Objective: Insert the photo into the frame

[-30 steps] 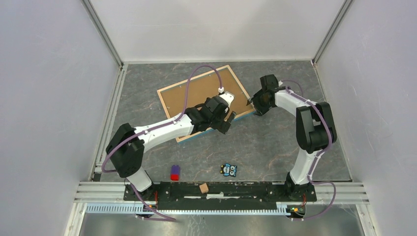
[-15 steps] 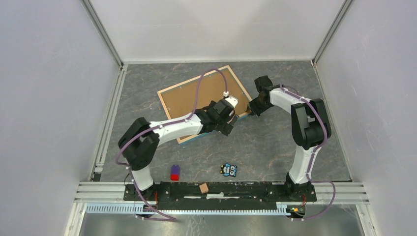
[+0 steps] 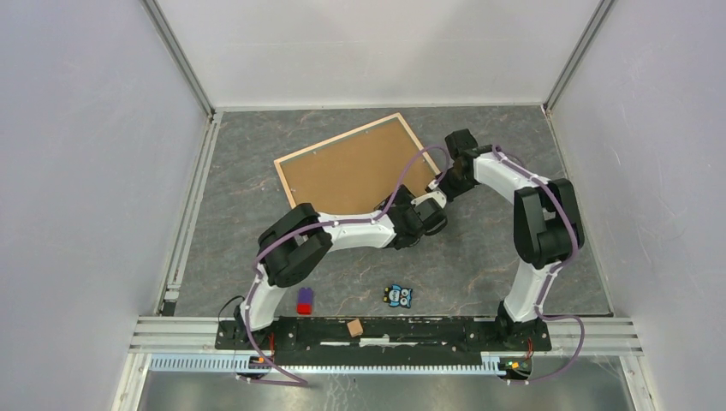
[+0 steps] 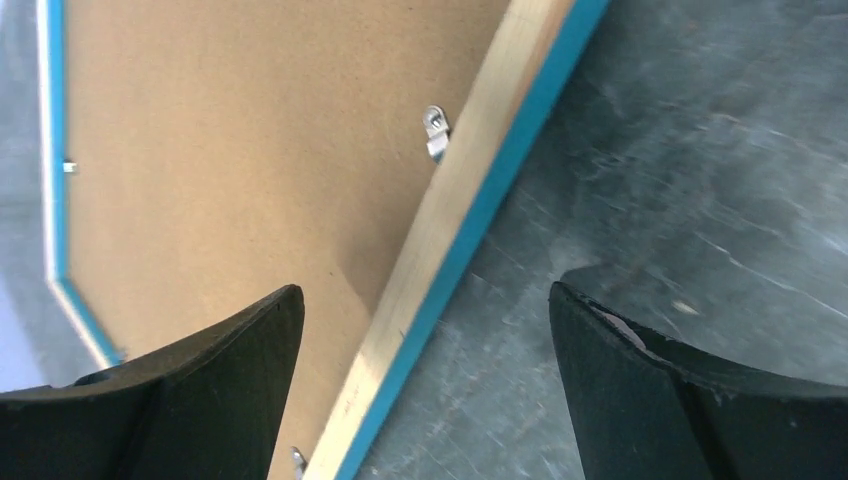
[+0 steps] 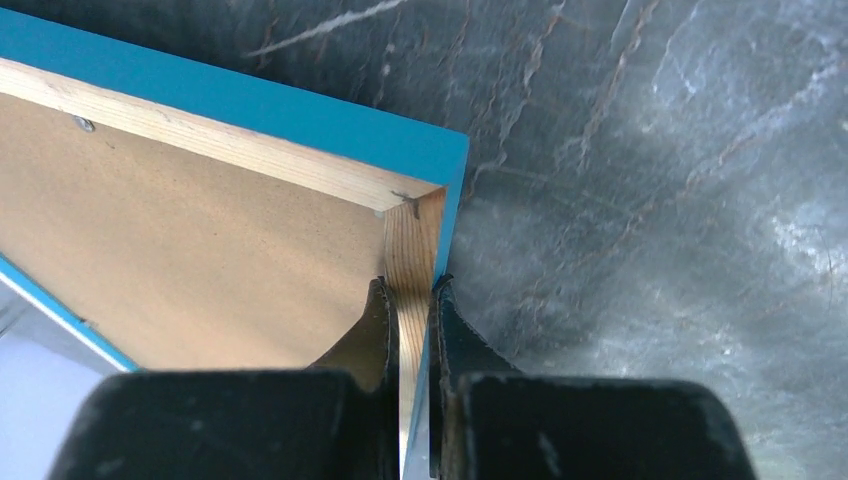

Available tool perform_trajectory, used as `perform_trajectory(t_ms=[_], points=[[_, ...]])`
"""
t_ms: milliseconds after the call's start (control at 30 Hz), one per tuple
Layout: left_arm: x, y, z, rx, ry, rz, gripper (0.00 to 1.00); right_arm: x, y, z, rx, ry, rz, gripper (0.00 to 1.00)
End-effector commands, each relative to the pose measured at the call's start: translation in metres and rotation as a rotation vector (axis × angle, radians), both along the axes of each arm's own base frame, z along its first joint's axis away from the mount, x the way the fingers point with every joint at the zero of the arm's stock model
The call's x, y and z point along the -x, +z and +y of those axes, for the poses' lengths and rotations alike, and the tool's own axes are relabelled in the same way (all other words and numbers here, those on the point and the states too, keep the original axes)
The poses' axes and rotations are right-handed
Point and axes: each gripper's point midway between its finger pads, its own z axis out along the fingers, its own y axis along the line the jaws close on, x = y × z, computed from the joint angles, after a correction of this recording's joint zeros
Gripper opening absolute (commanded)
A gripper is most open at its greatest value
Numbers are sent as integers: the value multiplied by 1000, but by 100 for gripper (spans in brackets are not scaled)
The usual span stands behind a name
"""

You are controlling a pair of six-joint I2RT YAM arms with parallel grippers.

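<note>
The frame (image 3: 336, 137) lies face down at the back middle of the table, its light wood rim around a brown backing board (image 3: 351, 171). My right gripper (image 3: 440, 183) is shut on the rim at the frame's right corner; the right wrist view shows the wood strip (image 5: 200, 135) pinched between the fingers of that gripper (image 5: 410, 290). My left gripper (image 3: 425, 219) hovers open over the frame's near-right edge. In the left wrist view this gripper (image 4: 425, 290) straddles the wood rim (image 4: 480, 170) and its blue side without touching. The photo is out of view.
A small metal clip (image 4: 435, 130) sits on the rim's inner side. Near the front lie an owl-shaped piece (image 3: 397, 295), a red and purple block (image 3: 305, 300) and a small tan block (image 3: 354, 326). White walls enclose the table.
My right gripper has closed onto the frame's corner rim. The left arm has come down over the frame's near-right edge, staying open.
</note>
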Motion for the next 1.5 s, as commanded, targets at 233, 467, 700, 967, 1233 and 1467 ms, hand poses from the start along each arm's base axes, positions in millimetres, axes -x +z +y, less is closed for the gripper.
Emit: perform_trajectory(t_ms=[233, 467, 700, 967, 1233, 1467], points=[[-39, 42, 35, -238, 142, -308, 69, -9, 86, 20, -159, 1, -218, 0], [-33, 95, 44, -225, 166, -378, 26, -26, 136, 15, -123, 92, -473, 28], [-16, 189, 49, -60, 138, -362, 2, -61, 269, -59, 500, 452, -749, 98], [1, 304, -7, 402, -1, -216, 2, 5, 389, -147, 785, 343, -1002, 98], [-37, 347, -49, 899, 17, 45, 2, 48, 414, -177, 922, 235, -1012, 97], [-94, 321, -46, 1279, 166, 302, 2, 51, 396, -183, 949, 237, -957, 97]])
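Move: The frame lies back side up. The stretch of its near long rail to grip, close to its right corner, is about 2 cm ahead and 3 cm left of the left gripper, roughly level with it. The frame's middle is some 7 cm ahead and 16 cm left, and the owl piece about 20 cm back, 8 cm left and 4 cm lower. From the right gripper, still pinching the right short rail, that stretch is about 5 cm back and 3 cm left. Bring the left gripper about 3 cm forward and 3 cm left over the near rail, tipping its fingers up some 15 degrees, and pinch the rail. Meanwhile raise the right gripper a few centimetres with its grip kept, then open it and clear far up and to the right, tilting forward. Lift the frame with the left about 30 cm, rolling the hand left side down and ending forward. ##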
